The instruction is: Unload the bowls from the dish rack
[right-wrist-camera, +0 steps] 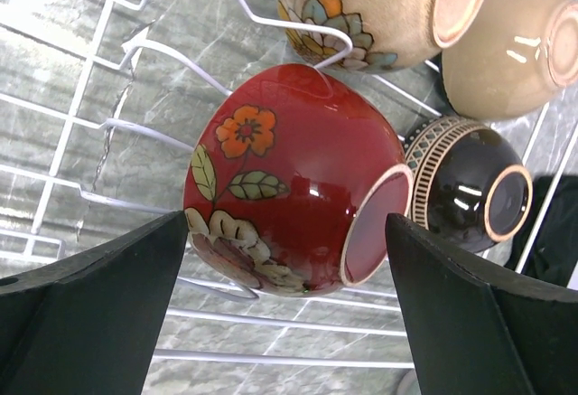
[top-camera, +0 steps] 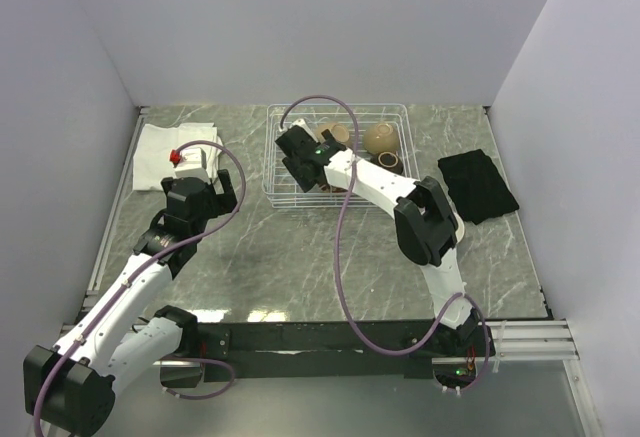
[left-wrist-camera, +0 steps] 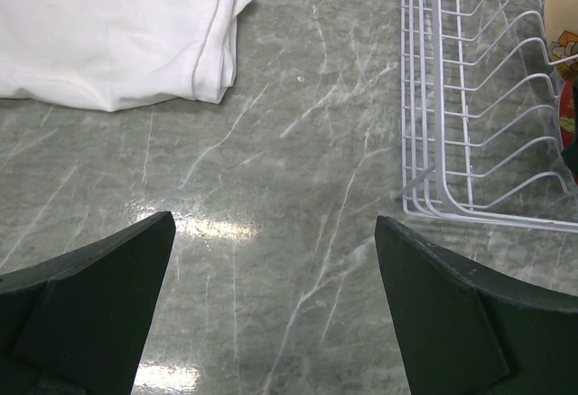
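The white wire dish rack (top-camera: 390,117) stands at the back middle of the table. My right gripper (top-camera: 298,162) reaches down into its left part. In the right wrist view that gripper (right-wrist-camera: 287,232) is open, with the dark red flowered bowl (right-wrist-camera: 289,178) lying on its side between the fingers, which do not grip it. Beyond it lie a tan flowered bowl (right-wrist-camera: 361,6), a plain tan bowl (right-wrist-camera: 506,47) and a black-brown bowl (right-wrist-camera: 470,187). My left gripper (left-wrist-camera: 274,223) is open and holds nothing. It hovers over the table left of the rack (left-wrist-camera: 470,97).
A folded white cloth (top-camera: 175,152) lies at the back left, just beyond the left gripper (top-camera: 208,172). A black cloth (top-camera: 478,185) lies right of the rack. Grey walls close in the table on three sides.
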Motion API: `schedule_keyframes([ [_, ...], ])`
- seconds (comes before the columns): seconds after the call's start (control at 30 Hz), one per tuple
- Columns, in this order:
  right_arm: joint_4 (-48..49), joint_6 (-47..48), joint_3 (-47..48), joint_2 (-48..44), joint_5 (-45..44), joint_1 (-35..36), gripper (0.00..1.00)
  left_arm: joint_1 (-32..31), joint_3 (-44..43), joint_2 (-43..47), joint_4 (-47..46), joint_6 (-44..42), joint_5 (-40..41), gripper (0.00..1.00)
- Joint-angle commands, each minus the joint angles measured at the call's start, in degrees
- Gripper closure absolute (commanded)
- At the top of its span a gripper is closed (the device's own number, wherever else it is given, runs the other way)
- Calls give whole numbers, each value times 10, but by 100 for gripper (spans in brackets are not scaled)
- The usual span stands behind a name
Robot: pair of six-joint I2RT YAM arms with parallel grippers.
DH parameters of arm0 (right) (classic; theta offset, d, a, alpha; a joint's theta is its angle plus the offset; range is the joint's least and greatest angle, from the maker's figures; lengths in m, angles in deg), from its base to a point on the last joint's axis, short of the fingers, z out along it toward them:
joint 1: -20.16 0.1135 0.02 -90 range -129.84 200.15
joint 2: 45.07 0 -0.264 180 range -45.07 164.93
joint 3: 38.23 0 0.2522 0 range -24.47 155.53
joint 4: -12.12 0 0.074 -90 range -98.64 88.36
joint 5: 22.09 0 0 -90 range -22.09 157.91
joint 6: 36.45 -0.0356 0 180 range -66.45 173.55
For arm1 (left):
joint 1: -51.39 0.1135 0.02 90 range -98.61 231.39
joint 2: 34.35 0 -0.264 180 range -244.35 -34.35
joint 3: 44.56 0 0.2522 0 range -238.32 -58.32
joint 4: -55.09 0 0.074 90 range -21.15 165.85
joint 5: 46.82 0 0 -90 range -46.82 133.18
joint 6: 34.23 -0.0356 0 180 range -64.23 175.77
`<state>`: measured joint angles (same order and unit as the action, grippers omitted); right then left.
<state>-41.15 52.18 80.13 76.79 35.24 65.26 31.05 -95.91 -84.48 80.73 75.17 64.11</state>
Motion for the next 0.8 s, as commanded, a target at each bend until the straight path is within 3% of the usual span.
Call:
schedule_keyframes([
  [0.0, -21, 29, 14, 12, 60, -5, 1, -1, 0, 5, -15, 5, 10, 1],
  [0.17, -43, 15, 29, -16, 72, -15, 1, -1, 0, 5, -15, 6, 10, 1],
  [0.4, -74, -90, 119, -22, 61, -15, 0, -1, -1, 3, -15, 6, 7, 1],
  [0.77, -121, -187, 185, 35, 1, -26, 0, -2, 0, 8, -12, 6, 8, 1],
])
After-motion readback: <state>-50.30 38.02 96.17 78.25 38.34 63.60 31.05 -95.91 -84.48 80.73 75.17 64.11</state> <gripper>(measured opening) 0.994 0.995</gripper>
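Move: The red bowl lies almost between the right hand's open fingers, about 2 cm ahead, 1 cm right and 3 cm below. The flowered tan bowl sits roughly 8 cm beyond the red one; the black bowl some 12 cm to the red one's right, level with it; the plain tan bowl about 8 cm beyond it and 11 cm to its right. From the idle left hand the red bowl is about 10 cm ahead, 30 cm right and 10 cm lower. The red bowl is left ungripped: after a brief near-standstill around it, the right hand backs up off it by about 6 cm, drifting some 2 cm left and a little forward, fingers wide open throughout. Meanwhile the wrist rolls about 15 degrees, its left side rising, and turns some 10 degrees clockwise, the left fingertip coming clear of the bowl's rim side. ##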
